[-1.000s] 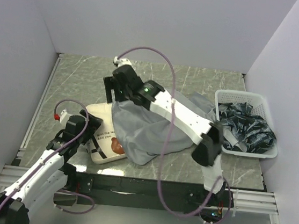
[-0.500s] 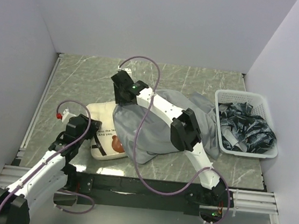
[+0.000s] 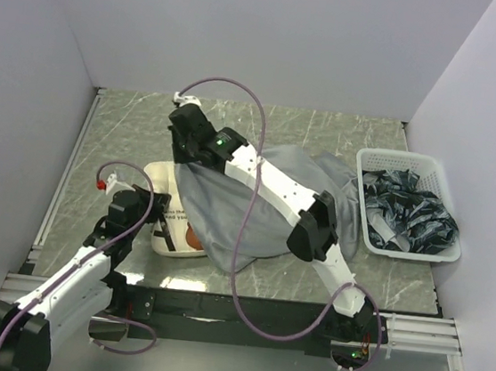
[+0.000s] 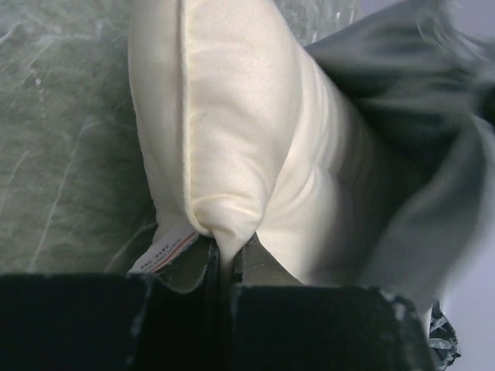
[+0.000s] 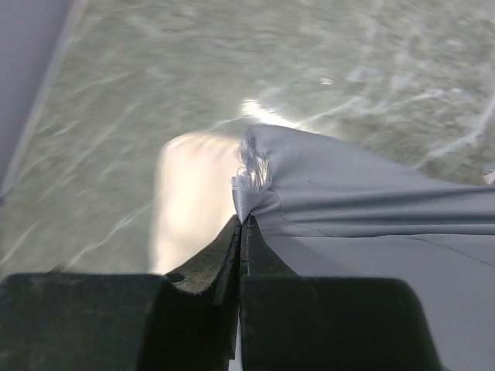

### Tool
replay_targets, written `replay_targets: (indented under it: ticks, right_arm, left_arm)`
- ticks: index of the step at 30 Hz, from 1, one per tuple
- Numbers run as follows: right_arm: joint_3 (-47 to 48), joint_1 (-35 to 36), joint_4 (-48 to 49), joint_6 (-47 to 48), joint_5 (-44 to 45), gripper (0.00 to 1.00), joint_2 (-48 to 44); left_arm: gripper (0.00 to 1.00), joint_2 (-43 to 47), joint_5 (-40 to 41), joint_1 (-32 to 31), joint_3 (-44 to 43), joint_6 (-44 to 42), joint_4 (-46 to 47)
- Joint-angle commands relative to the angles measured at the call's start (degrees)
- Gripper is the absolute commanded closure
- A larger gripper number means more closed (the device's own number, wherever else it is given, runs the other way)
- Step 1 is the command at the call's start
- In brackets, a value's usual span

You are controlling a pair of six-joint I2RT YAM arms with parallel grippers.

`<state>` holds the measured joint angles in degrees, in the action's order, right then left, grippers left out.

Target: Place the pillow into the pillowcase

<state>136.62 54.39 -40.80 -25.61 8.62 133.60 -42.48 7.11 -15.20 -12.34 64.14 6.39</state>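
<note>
The cream-white pillow (image 3: 164, 230) lies on the table at front left, its right part inside the grey pillowcase (image 3: 255, 204). My left gripper (image 3: 151, 209) is shut on the pillow's near corner; in the left wrist view its jaws (image 4: 224, 259) pinch the corner seam of the pillow (image 4: 232, 131) next to a small label. My right gripper (image 3: 182, 156) is shut on the pillowcase's open edge above the pillow's far end. In the right wrist view the gripper (image 5: 242, 224) pinches the frayed grey hem of the pillowcase (image 5: 363, 216), with the pillow (image 5: 193, 201) below.
A white plastic basket (image 3: 445, 186) holding dark crumpled wrappers stands at the right. Grey walls close in the marble-patterned table (image 3: 129, 127) on three sides. The right arm reaches diagonally across the pillowcase.
My right gripper has pulled the pillowcase edge left and toward the back, covering more of the pillow; the bear face is now mostly hidden. The left gripper kept its hold on the pillow corner.
</note>
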Motion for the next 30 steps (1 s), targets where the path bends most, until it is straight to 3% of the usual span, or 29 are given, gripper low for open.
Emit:
replay_targets:
  ticks: [1, 6, 9, 10, 12, 13, 16, 18, 21, 24, 30]
  right_arm:
    - [3.3, 7.2, 5.9, 0.5, -4.7, 1.0, -11.9]
    - [1.6, 5.9, 6.1, 0.8, -5.1, 0.99, -14.2]
    - [1.9, 3.9, 3.5, 0.7, -5.2, 0.89, -14.0]
    - [1.6, 3.6, 2.4, 1.4, -4.0, 0.72, -14.2]
    - [1.7, 3.4, 0.5, 2.9, 1.6, 0.5, -14.8]
    - [1.2, 3.4, -1.8, 4.2, 3.7, 0.31, -16.0]
    - [-4.6, 3.4, -4.4, 4.4, 11.5, 0.11, -21.5]
    - [-11.4, 3.7, -3.5, 2.9, 14.4, 0.07, -29.2]
    - [-30.9, 5.3, 4.7, 0.0, 17.7, 0.07, -42.5]
    - [-56.5, 9.3, 12.4, -4.9, 18.1, 0.07, -53.9]
    - [-83.1, 17.6, 25.0, -17.0, 20.8, 0.08, -62.1]
  left_arm:
    - [0.99, -3.7, -4.0, -0.4, -5.1, 1.3, 13.8]
    - [0.99, -7.3, -3.7, -0.9, -9.9, 1.2, 12.9]
    - [0.99, -4.2, -1.8, -0.9, -11.8, 2.5, 10.5]
    - [0.99, -2.6, 0.2, -1.1, -12.6, 3.1, 8.9]
    - [0.99, -1.4, 3.1, -1.2, -15.4, 4.4, 3.0]
    - [0.99, -0.8, 4.6, -1.7, -16.4, 5.1, 0.8]
    - [0.99, -1.2, 8.7, -2.3, -19.7, 6.4, -6.1]
    - [0.99, -1.8, 9.9, -2.4, -21.0, 7.3, -8.1]
    - [0.99, -3.2, 11.3, -3.2, -21.8, 8.3, -10.3]
    - [0.99, -4.4, 12.7, -4.0, -23.9, 8.6, -11.8]
    - [0.99, -7.4, 16.0, -6.9, -29.2, 8.0, -14.8]
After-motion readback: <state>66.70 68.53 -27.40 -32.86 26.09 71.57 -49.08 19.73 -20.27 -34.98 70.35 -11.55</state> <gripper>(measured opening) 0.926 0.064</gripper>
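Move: The right gripper already holds the far corner of the pillowcase's mouth. The pillow's bare end lies about 11 cm back and 12 below it, roughly level sideways. The near mouth corner is some 21 cm back, 15 right and 15 below, and the bear print 17 back, 6 right and 13 below. The left gripper already pinches the pillow's end, the middle of the mouth about 7 cm to its right at its height and 2 cm back. Keep the pillow's end pinched in the left gripper and lift it about 9 cm, easing a little forward. Meanwhile pull the pillowcase corner up and back with the right, then open wide to let it go. Swing the empty right gripper back and right over the pillowcase, some 14 cm each way, sinking late towards the near mouth corner. ##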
